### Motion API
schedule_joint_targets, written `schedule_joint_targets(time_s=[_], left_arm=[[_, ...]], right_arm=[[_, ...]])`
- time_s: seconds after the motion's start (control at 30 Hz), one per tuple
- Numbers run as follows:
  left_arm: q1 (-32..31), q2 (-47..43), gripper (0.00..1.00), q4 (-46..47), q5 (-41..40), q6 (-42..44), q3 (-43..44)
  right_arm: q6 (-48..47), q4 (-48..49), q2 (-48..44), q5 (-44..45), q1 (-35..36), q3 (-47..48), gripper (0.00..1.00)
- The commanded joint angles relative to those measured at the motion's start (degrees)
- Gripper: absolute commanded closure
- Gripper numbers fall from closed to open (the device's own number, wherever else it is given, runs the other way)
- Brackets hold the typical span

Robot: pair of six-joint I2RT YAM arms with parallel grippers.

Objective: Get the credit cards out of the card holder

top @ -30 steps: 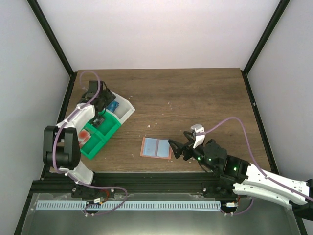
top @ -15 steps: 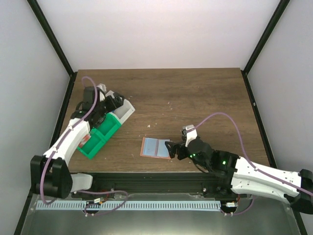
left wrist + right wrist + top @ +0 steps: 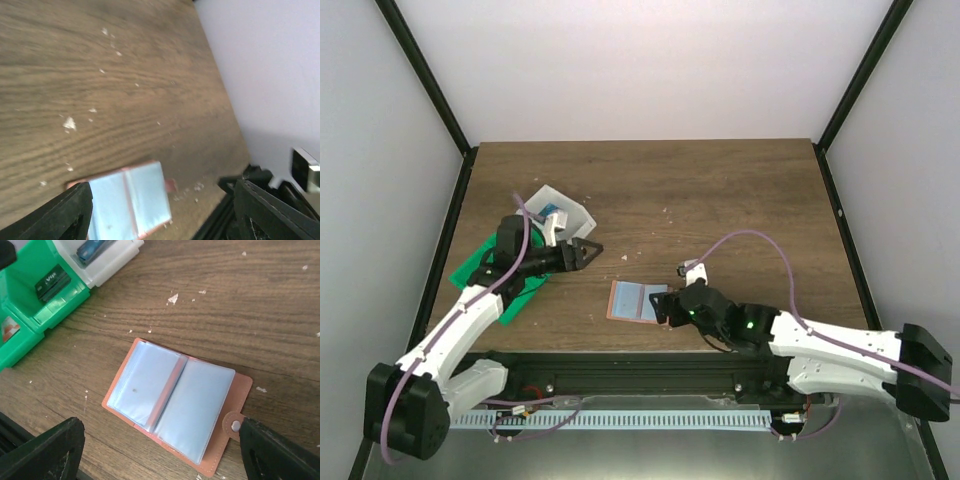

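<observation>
The card holder [image 3: 175, 400] lies open and flat on the wood, light blue sleeves inside a salmon-orange cover with a snap tab at the right; it also shows as card holder [image 3: 638, 301] and card holder [image 3: 125, 200]. Its sleeves look empty. A blue credit card [image 3: 92, 247] lies in the white tray, a dark card [image 3: 52, 282] and a red-and-white card [image 3: 7, 327] in the green tray. My right gripper [image 3: 160, 455] hovers open just above the holder's near right edge. My left gripper [image 3: 165, 215] is open, in the air left of the holder, holding nothing.
The green tray [image 3: 470, 265] and the white tray [image 3: 570, 212] stand at the left, partly under my left arm. Small white crumbs dot the wood. A black frame rail [image 3: 620, 365] runs along the table's near edge.
My left arm has swung away from the trays toward the table's middle, its gripper now pointing at the holder. My right gripper has come down lower at the holder's right edge.
</observation>
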Motion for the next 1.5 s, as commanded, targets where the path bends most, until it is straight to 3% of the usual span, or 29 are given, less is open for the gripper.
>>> schedule_joint_targets(time_s=[0.0,0.23,0.37,0.73,1.33,1.47], left_arm=[[-3.0,-3.2,0.23,3.5,4.7,0.9,-3.4],[-7.2,-3.6,0.33,12.1,4.5,-6.9,-12.6],[-9.4,-3.2,0.34,15.4,3.7,-8.7,-15.3],[-9.6,-2.1,0.40,24.8,3.0,-15.8,-23.9],[-9.6,-5.5,0.44,23.6,-2.7,-18.6,-26.3],[-9.6,-5.6,0.46,23.8,-2.8,-19.1,-26.5]], right_arm=[[4.6,5.0,4.5,-1.6,-1.3,1.0,0.20],[5.2,12.8,13.3,-9.1,-4.9,0.6,0.56],[5.6,14.6,18.0,-11.0,-5.6,2.2,0.67],[8.5,11.5,32.8,-11.6,-6.9,12.5,0.68],[10.2,9.1,40.9,-13.0,-7.5,16.1,0.68],[9.1,7.6,42.3,-13.3,-7.8,16.2,0.72]])
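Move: The open card holder lies flat on the table. Its middle is about 4 cm ahead of my right hand, 7 cm to its left and 13 cm below. From my left hand it is roughly 8 cm back, 10 cm to the right and 18 cm down. Off on the left hand's other side, the green box is some 19 cm left and 2 cm ahead, and the white tray about 10 cm left and 10 cm ahead, both some 17 cm lower. I bring both hands down to the card holder. My right sinks about 11 cm while reaching left and a little forward to the strip between its two pages, tipping some 20 degrees steeper and narrowing its fingers to a small gap. My left draws back about 7 cm, then drops 10 cm to just off the holder's left edge, fingers partly closing but still open. ##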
